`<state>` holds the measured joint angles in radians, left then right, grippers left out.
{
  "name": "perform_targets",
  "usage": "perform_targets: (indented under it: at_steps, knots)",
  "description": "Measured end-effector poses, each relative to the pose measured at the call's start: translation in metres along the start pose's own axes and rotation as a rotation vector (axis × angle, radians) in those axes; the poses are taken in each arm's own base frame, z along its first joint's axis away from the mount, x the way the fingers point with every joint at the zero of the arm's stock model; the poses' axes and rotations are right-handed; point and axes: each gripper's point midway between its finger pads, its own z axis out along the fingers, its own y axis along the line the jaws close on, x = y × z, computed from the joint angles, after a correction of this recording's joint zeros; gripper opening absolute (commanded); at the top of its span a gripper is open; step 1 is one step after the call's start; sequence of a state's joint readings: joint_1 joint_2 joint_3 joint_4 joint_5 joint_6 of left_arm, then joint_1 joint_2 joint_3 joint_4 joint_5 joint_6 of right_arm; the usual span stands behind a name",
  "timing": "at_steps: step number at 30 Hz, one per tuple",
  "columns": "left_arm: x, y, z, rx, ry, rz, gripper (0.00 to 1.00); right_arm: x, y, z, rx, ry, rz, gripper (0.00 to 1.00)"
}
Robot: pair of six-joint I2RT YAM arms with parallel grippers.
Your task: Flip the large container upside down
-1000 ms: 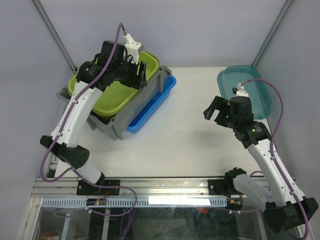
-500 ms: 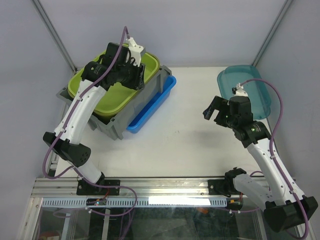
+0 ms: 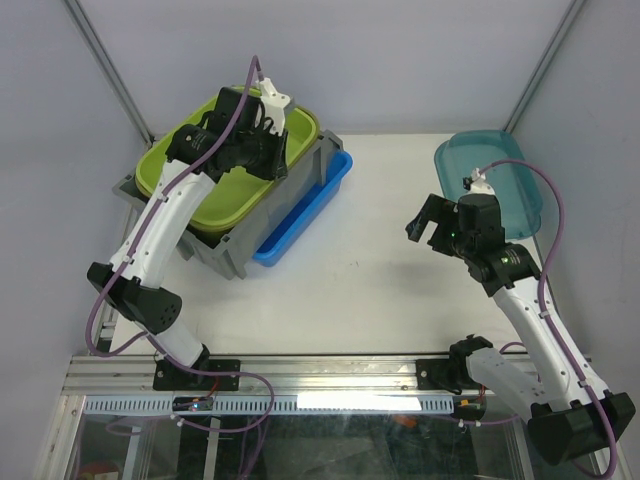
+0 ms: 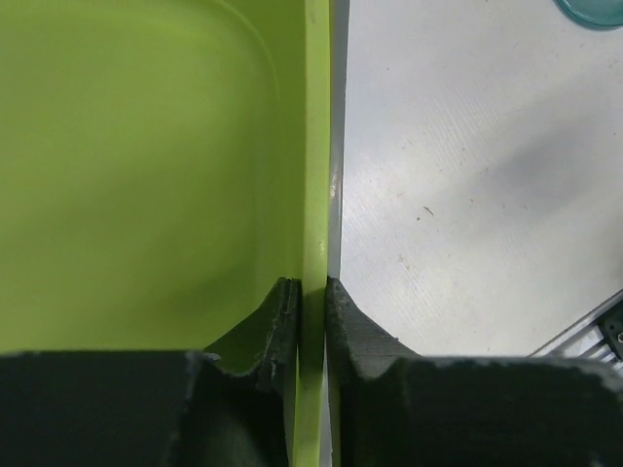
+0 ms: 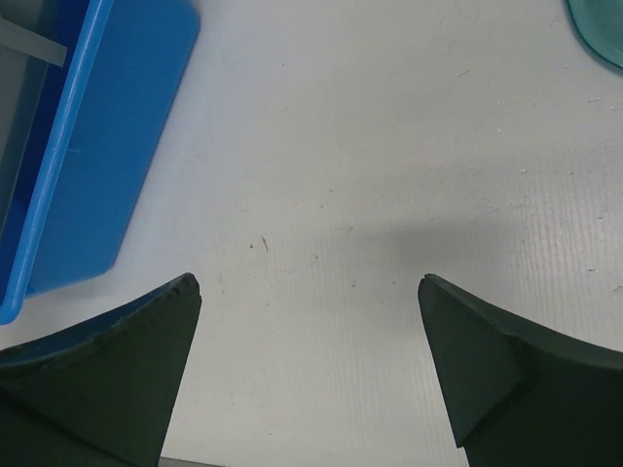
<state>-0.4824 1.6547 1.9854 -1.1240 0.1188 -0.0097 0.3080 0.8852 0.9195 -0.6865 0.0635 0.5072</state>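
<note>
The large container (image 3: 222,252) is a grey crate at the table's back left, and a lime-green tub (image 3: 215,195) nests inside it. My left gripper (image 3: 281,150) is at their far right edge. In the left wrist view it (image 4: 311,292) is shut on the lime-green tub's (image 4: 146,175) rim, one finger inside the tub and one outside. A thin grey strip (image 4: 337,195), apparently the crate's edge, runs along that rim. I cannot tell whether it is pinched too. My right gripper (image 3: 428,222) hangs open over bare table (image 5: 389,146), holding nothing.
A blue tub (image 3: 300,215) lies against the crate's right side and shows at the left of the right wrist view (image 5: 107,146). A teal translucent tray (image 3: 500,175) sits at the back right. Frame posts rise at both back corners.
My left gripper has closed from open onto the green tub's rim while settling slightly lower at that edge. The right arm has not moved.
</note>
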Motion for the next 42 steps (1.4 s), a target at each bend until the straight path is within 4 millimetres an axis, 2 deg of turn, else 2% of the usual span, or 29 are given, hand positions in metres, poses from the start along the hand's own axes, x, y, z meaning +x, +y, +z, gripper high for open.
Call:
perform_targets:
  at_steps: [5,17,24,32,37,42]
  knots:
    - [-0.003,-0.003,-0.005,0.011,-0.007,0.003,0.0,0.0,0.0,-0.001,-0.002,-0.003,0.002,0.99]
    - [-0.061,-0.018,-0.06,0.056,-0.215,0.031,0.0,-0.001,0.001,-0.001,-0.004,-0.005,0.013,0.99]
    - [-0.098,-0.033,-0.113,0.093,-0.405,0.061,0.0,-0.002,0.002,-0.004,-0.01,-0.015,0.02,0.99]
    - [-0.142,-0.065,-0.205,0.208,-0.721,0.082,0.0,-0.005,0.001,-0.013,-0.016,-0.039,0.026,0.99]
    - [-0.169,-0.08,-0.238,0.275,-0.865,0.086,0.0,-0.013,-0.001,-0.029,-0.002,-0.079,0.031,0.99]
    - [-0.192,-0.094,-0.244,0.367,-0.93,0.071,0.0,-0.046,0.006,-0.065,-0.017,-0.199,0.042,0.99]
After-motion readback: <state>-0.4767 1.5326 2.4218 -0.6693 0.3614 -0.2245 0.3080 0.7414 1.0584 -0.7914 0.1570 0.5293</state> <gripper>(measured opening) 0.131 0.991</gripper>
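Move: The left hand already pinches the right-hand rim of the lime-green tub; the tub's middle lies about 11 cm to its left, 3 cm ahead and 5 cm lower. Around and beneath the tub stands the large grey container, its middle some 10 cm left, 3 cm ahead and 16 cm below. The tub is about 45 cm to the right hand's left, 13 cm farther out and roughly 5 cm higher. Keeping its pinch on the lime-green tub's rim, the left hand hauls the tub up about 31 cm out of the large grey container, slowly at first and then faster. From midway it also draws back some 6 cm while the wrist swings strongly over, the downward-slanting fingers coming up. Late on, the empty, open right hand rises about 7 cm, touching nothing. ##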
